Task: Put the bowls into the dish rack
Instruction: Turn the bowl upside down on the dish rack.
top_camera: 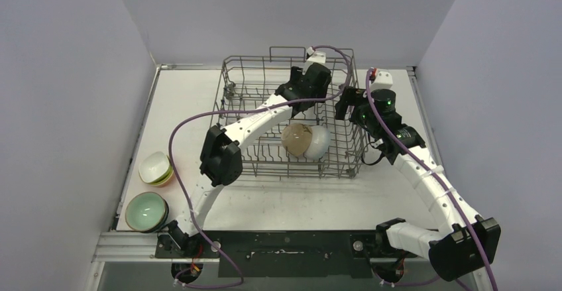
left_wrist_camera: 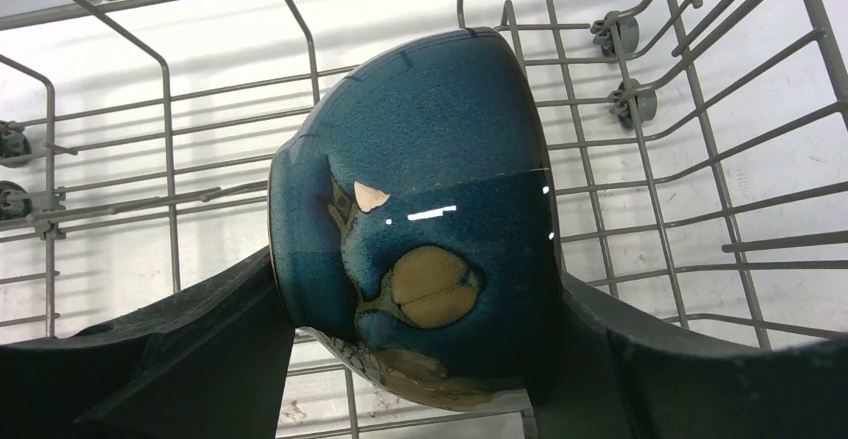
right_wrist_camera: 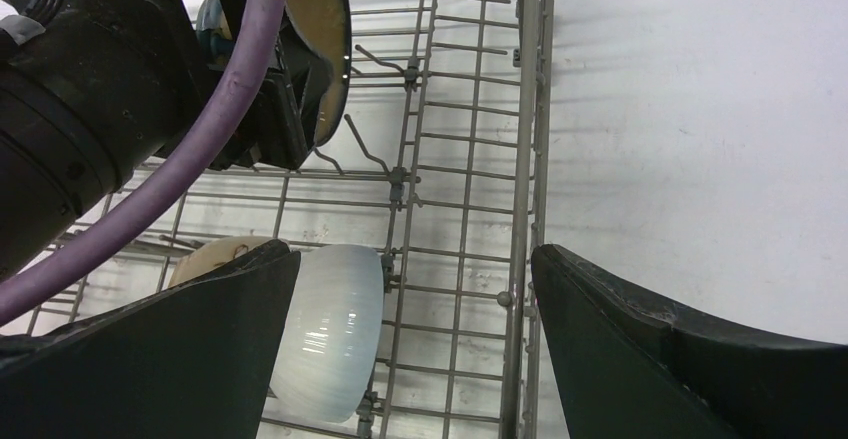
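Observation:
The grey wire dish rack (top_camera: 233,82) stands mid-table. My left gripper (top_camera: 306,91) reaches into its far part and is shut on a dark blue bowl (left_wrist_camera: 430,189) with tan patches, held on edge between both fingers (left_wrist_camera: 200,359) above the tines. That bowl's rim (right_wrist_camera: 322,49) also shows in the right wrist view. A beige bowl (top_camera: 295,138) and a white bowl (top_camera: 319,142) stand on edge in the rack's front right. My right gripper (right_wrist_camera: 412,259) hangs open over the rack's right wall (right_wrist_camera: 520,209), next to the white bowl (right_wrist_camera: 325,329).
On the table's left sits a stack of white, lime and orange bowls (top_camera: 156,168), with a pale green bowl (top_camera: 146,211) nearer the front edge. A purple cable (top_camera: 199,115) loops over the rack's far right part. Grey walls enclose the table.

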Controlling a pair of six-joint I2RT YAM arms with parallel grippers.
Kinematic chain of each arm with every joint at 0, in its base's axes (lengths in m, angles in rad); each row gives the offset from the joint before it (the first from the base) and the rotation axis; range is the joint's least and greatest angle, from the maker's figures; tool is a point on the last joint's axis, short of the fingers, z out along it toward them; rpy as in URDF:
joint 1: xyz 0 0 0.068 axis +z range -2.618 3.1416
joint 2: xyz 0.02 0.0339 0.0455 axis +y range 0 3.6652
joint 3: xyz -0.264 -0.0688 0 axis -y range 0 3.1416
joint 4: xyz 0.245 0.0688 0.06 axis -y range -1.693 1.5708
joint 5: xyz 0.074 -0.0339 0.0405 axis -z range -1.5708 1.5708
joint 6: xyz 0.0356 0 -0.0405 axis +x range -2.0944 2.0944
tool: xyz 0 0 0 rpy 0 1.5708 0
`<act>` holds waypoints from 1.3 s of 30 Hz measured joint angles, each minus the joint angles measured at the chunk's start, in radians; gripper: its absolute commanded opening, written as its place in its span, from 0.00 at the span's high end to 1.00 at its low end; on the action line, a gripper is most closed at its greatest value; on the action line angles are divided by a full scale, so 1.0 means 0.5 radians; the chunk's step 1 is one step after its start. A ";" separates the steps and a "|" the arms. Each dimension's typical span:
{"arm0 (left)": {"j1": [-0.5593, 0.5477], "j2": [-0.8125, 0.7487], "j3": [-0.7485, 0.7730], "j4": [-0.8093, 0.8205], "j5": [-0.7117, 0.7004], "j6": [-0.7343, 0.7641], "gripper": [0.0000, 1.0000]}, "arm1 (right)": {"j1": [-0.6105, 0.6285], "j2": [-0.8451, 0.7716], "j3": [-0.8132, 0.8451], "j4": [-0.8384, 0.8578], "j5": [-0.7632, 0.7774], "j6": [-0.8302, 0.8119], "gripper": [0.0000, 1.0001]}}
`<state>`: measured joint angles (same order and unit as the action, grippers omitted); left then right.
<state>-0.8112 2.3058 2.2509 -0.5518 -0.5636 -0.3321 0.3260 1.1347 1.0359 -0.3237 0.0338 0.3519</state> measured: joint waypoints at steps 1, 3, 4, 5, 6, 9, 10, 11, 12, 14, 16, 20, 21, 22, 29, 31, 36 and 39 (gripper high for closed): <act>-0.004 0.001 0.001 0.000 0.000 -0.001 1.00 | 0.000 -0.002 0.000 0.000 0.000 0.000 0.10; -0.007 0.007 0.011 -0.008 0.001 -0.005 1.00 | 0.000 -0.010 0.000 -0.001 0.005 0.000 0.10; -0.007 0.012 0.017 -0.012 0.001 -0.010 1.00 | 0.000 -0.021 0.000 -0.002 0.009 0.001 0.10; -0.008 0.018 0.024 -0.012 0.002 -0.011 1.00 | 0.000 -0.037 0.000 -0.002 0.015 0.001 0.10; -0.008 0.027 0.036 -0.014 0.001 -0.014 1.00 | 0.000 -0.056 0.000 -0.002 0.023 0.001 0.10; -0.011 0.071 0.075 -0.014 0.002 -0.029 0.93 | -0.001 -0.143 0.000 -0.002 0.055 0.001 0.10; -0.011 0.091 0.093 -0.014 -0.003 -0.031 0.86 | -0.001 -0.178 0.000 -0.002 0.068 0.001 0.10; -0.011 0.104 0.111 -0.016 -0.004 -0.033 0.81 | -0.001 -0.212 0.000 -0.002 0.081 0.000 0.10; -0.011 0.109 0.121 -0.024 -0.003 -0.037 0.76 | -0.001 -0.243 0.000 -0.001 0.092 0.001 0.10; -0.011 0.109 0.134 -0.047 0.000 -0.046 0.65 | -0.003 -0.293 0.000 0.001 0.114 0.000 0.10; -0.010 0.109 0.138 -0.056 0.010 -0.051 0.55 | -0.009 -0.322 0.000 0.002 0.128 0.000 0.10; -0.002 0.109 0.138 -0.059 0.040 -0.067 0.27 | -0.010 -0.332 0.000 0.002 0.141 0.000 0.10; -0.001 0.109 0.138 -0.059 0.044 -0.071 0.25 | -0.010 -0.331 0.000 0.001 0.142 0.000 0.10; -0.001 0.109 0.138 -0.059 0.047 -0.079 0.23 | -0.010 -0.331 0.000 0.001 0.141 0.000 0.10; -0.015 0.109 0.137 -0.050 0.111 -0.104 0.05 | -0.010 -0.331 0.000 0.002 0.140 -0.001 0.10; -0.020 0.109 0.137 -0.040 0.139 -0.108 0.04 | -0.010 -0.331 0.000 0.002 0.137 -0.002 0.10; -0.040 0.101 0.103 -0.018 0.184 -0.112 0.05 | -0.010 -0.330 0.000 0.002 0.124 -0.002 0.10; -0.051 0.084 0.072 -0.002 0.194 -0.111 0.05 | -0.010 -0.329 0.000 0.002 0.114 -0.002 0.10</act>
<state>-0.8368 2.3478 2.2868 -0.5526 -0.4667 -0.3878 0.3210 0.9703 1.0359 -0.3225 0.0906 0.3511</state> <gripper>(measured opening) 0.952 0.900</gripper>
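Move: The left hand holds the blue bowl on its side, foot to the left and mouth to the right. The rack spot it is bound for lies about 8 cm below, 3 cm to the right and 1 cm ahead. The pale bowl sits some 15 cm back and 3 cm right, the tan bowl 14 cm back and 3 cm left, both about 8 cm lower. From the right hand, empty, that spot is about 14 cm ahead, 7 cm left and 13 cm below. Easing right and down by about 1 cm each, the left hand keeps the blue bowl clamped between foot and rim, pauses, then spreads its fingers and lets go while drifting another 2–3 cm right and slightly back. Early on, the empty right hand rises over 5 cm, drawing back and right 2 cm each and tipping up roughly 10 degrees, then stays clear with fingers open. ##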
